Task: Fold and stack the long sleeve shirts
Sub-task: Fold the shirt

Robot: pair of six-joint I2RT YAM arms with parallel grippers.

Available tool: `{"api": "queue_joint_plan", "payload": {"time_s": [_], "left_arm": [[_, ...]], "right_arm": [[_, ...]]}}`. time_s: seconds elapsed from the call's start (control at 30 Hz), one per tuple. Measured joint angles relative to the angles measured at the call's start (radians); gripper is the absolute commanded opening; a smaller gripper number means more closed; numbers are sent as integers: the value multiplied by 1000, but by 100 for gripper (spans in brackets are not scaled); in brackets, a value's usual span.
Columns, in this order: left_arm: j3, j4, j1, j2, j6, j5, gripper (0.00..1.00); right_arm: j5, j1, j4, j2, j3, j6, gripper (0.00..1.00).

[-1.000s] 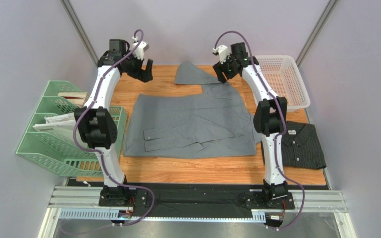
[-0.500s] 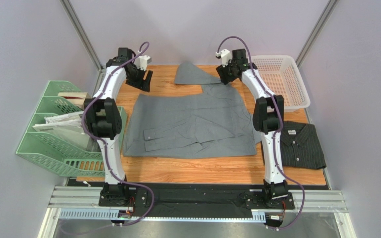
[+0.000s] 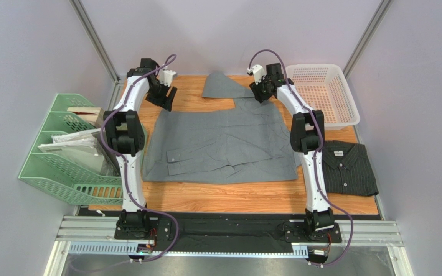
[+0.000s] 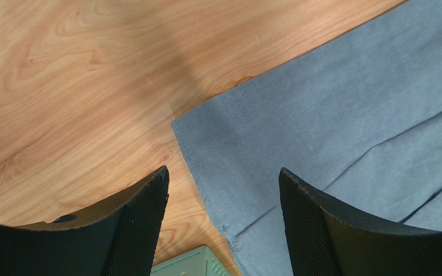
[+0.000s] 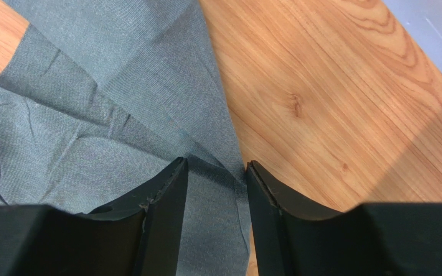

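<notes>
The mid-grey long sleeve shirt (image 3: pixel 223 144) lies spread flat in the middle of the table, one sleeve (image 3: pixel 224 86) reaching toward the far edge. The dark pinstriped shirt (image 3: pixel 350 168) lies folded at the right. My left gripper (image 3: pixel 164 98) hovers open at the grey shirt's far left corner. In the left wrist view that corner (image 4: pixel 321 115) sits between and ahead of my left gripper (image 4: pixel 223 178). My right gripper (image 3: pixel 261 92) is down at the far right, where sleeve meets body. Its jaws stand narrowly apart, the cloth's edge (image 5: pixel 91 115) running between them at my right gripper (image 5: pixel 216 167).
A white mesh basket (image 3: pixel 344 118) stands at the far right. Green file trays (image 3: pixel 62 167) holding papers stand on the table's left side, one corner (image 4: pixel 189 263) showing in the left wrist view. Bare wood (image 3: pixel 217 198) lies in front of the grey shirt.
The left gripper has come down and in toward the shirt's far left corner, its jaws narrowing slightly. The right gripper has come down at the sleeve, and its jaws have drawn closer together.
</notes>
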Motion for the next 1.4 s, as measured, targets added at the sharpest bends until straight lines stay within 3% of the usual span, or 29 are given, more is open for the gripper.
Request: {"api": "queue_joint_plan", "payload": {"time_s": [0.27,0.63,0.67,0.83,1.0,1.13,1.4], "left_arm": [[62,-46,0,91,65,-40,67],[144,-45,0,172,78,-59,50],[150,-42,0,175,78,-59,47],[183,-34,0,201,74,-50,32],[220,-28,0,241,64,-37,24],[229,-31,0,249,63,-33,0],[226,-18,0,246,58,-19,0]], "right_arm": [[0,0,9,7,0,-37,35],[-6,0,22,20,8,-60,6],[-7,0,21,21,10,-61,0],[-9,2,30,31,19,-63,0],[-9,2,36,32,21,-63,0],[-10,3,37,32,21,-63,0],[-16,3,37,31,19,-62,0]]}}
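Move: The left hand goes for the grey shirt's far-left corner, about 3 cm ahead, level sideways and 6 cm below; the green crate's middle is some 30 cm to its left and 17 cm back. The right hand's half-open fingers already straddle the folded edge by the sleeve, 1 cm ahead and 1 cm below. The loose sleeve lies about 15 cm left of the right hand and 7 cm farther out, the white basket 25 cm to its right, level ahead. The left hand sinks about 6 cm onto the shirt's far-left corner, reaching forward some 3 cm mostly after the first steep drop, and its wide-open fingers shut fully to pinch the corner at the table. Meanwhile the right hand stays almost in place, easing forward about 1 cm, and closes its fingers on the folded edge at the foot of the sleeve, shutting before the left does, then holds there. ##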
